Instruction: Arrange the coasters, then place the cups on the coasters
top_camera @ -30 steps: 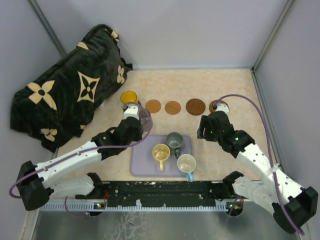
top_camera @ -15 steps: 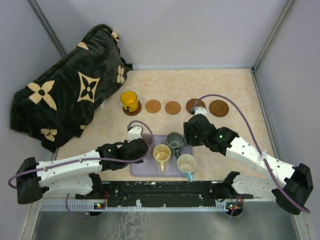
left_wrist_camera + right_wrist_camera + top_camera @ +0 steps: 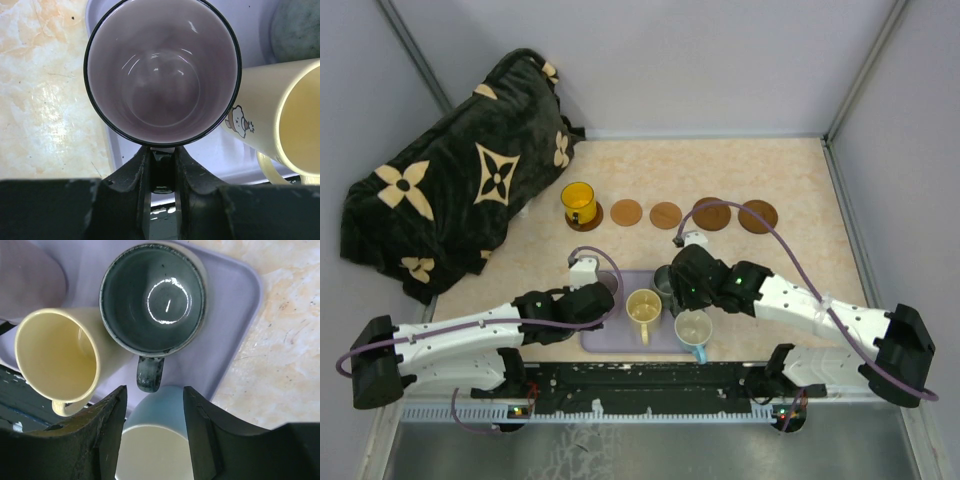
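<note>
Five brown coasters stand in a row at the back; the leftmost coaster (image 3: 590, 215) carries the yellow cup (image 3: 578, 201), the others (image 3: 626, 212) (image 3: 665, 215) (image 3: 711, 213) (image 3: 757, 216) are bare. My left gripper (image 3: 162, 152) is shut on the handle of the mauve-grey cup (image 3: 162, 75) over the left edge of the lavender tray (image 3: 620, 340). The cream cup (image 3: 643, 306), dark grey-green cup (image 3: 152, 297) and white cup with the blue handle (image 3: 693, 328) stand on the tray. My right gripper (image 3: 154, 402) hangs open over the white cup, the dark cup's handle (image 3: 150, 374) just ahead of its tips.
A black plush blanket with tan flowers (image 3: 450, 180) lies heaped at the back left. Grey walls close the table at the back and both sides. The arms' base rail (image 3: 640, 385) runs along the near edge.
The right arm swung left from the rightmost coaster to above the tray, its jaws narrowing. The left arm drew the mauve-grey cup back from beside the yellow cup to the tray's left edge.
</note>
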Action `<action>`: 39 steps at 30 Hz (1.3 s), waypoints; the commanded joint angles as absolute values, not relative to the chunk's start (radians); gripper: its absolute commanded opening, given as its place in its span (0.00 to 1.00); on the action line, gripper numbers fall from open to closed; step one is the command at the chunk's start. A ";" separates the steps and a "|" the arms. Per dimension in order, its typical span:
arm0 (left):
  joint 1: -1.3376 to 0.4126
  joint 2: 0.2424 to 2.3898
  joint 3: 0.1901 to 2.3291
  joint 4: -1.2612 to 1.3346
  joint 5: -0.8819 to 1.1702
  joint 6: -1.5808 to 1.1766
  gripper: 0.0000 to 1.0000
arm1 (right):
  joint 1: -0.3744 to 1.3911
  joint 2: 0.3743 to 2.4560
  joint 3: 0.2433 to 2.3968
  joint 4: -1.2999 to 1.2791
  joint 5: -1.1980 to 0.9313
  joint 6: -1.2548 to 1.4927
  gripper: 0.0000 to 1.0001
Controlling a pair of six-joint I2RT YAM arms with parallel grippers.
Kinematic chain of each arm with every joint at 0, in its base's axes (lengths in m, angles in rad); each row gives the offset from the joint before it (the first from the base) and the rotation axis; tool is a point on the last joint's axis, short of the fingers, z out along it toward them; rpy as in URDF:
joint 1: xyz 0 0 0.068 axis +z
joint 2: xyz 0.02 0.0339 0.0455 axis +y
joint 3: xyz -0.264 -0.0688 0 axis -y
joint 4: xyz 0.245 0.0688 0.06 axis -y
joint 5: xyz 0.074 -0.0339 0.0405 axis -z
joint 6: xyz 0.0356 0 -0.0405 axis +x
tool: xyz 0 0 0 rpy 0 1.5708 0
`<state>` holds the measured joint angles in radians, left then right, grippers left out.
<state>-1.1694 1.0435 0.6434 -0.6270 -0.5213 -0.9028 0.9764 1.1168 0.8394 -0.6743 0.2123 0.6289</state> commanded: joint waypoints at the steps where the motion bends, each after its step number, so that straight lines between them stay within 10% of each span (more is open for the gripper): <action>1: -1.180 1.043 0.628 -0.597 -0.542 -0.942 0.03 | 1.011 1.150 0.858 -0.655 0.221 0.644 0.49; 27: -1.210 1.112 0.593 -0.558 -0.526 -0.975 0.09 | 1.032 1.351 0.836 -0.598 0.271 0.673 0.43; 39: -1.217 1.106 0.573 -0.554 -0.529 -0.996 0.09 | 1.033 1.400 0.862 -0.617 0.339 0.687 0.00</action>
<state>-1.2114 1.1038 0.5957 -0.5396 -0.5354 -0.9634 1.0248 1.3796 0.8333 -0.5858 0.2882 0.6743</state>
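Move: The right hand is open over the tray. The gray-green cup's middle is about 6 cm ahead, 3 cm left and 7 cm below it, with the handle reaching back almost under the fingers. The yellow cup stands level with the hand, some 9 cm left; the white-blue cup is 5 cm back and 2 cm right. The left hand holds the purple cup by its handle; the tray spot under that cup lies 6 cm ahead, 2 cm right and 7 cm below. The right fingers close on the gray-green cup's handle and pinch it, after the hand has sunk about 6 cm, easing slightly back and left and then forward, while the wrist rolls some 10 degrees with its left side dipping. Meanwhile the left hand, still gripping the purple cup's handle, lowers it about 2 cm towards the tray and drifts 1 cm right. ##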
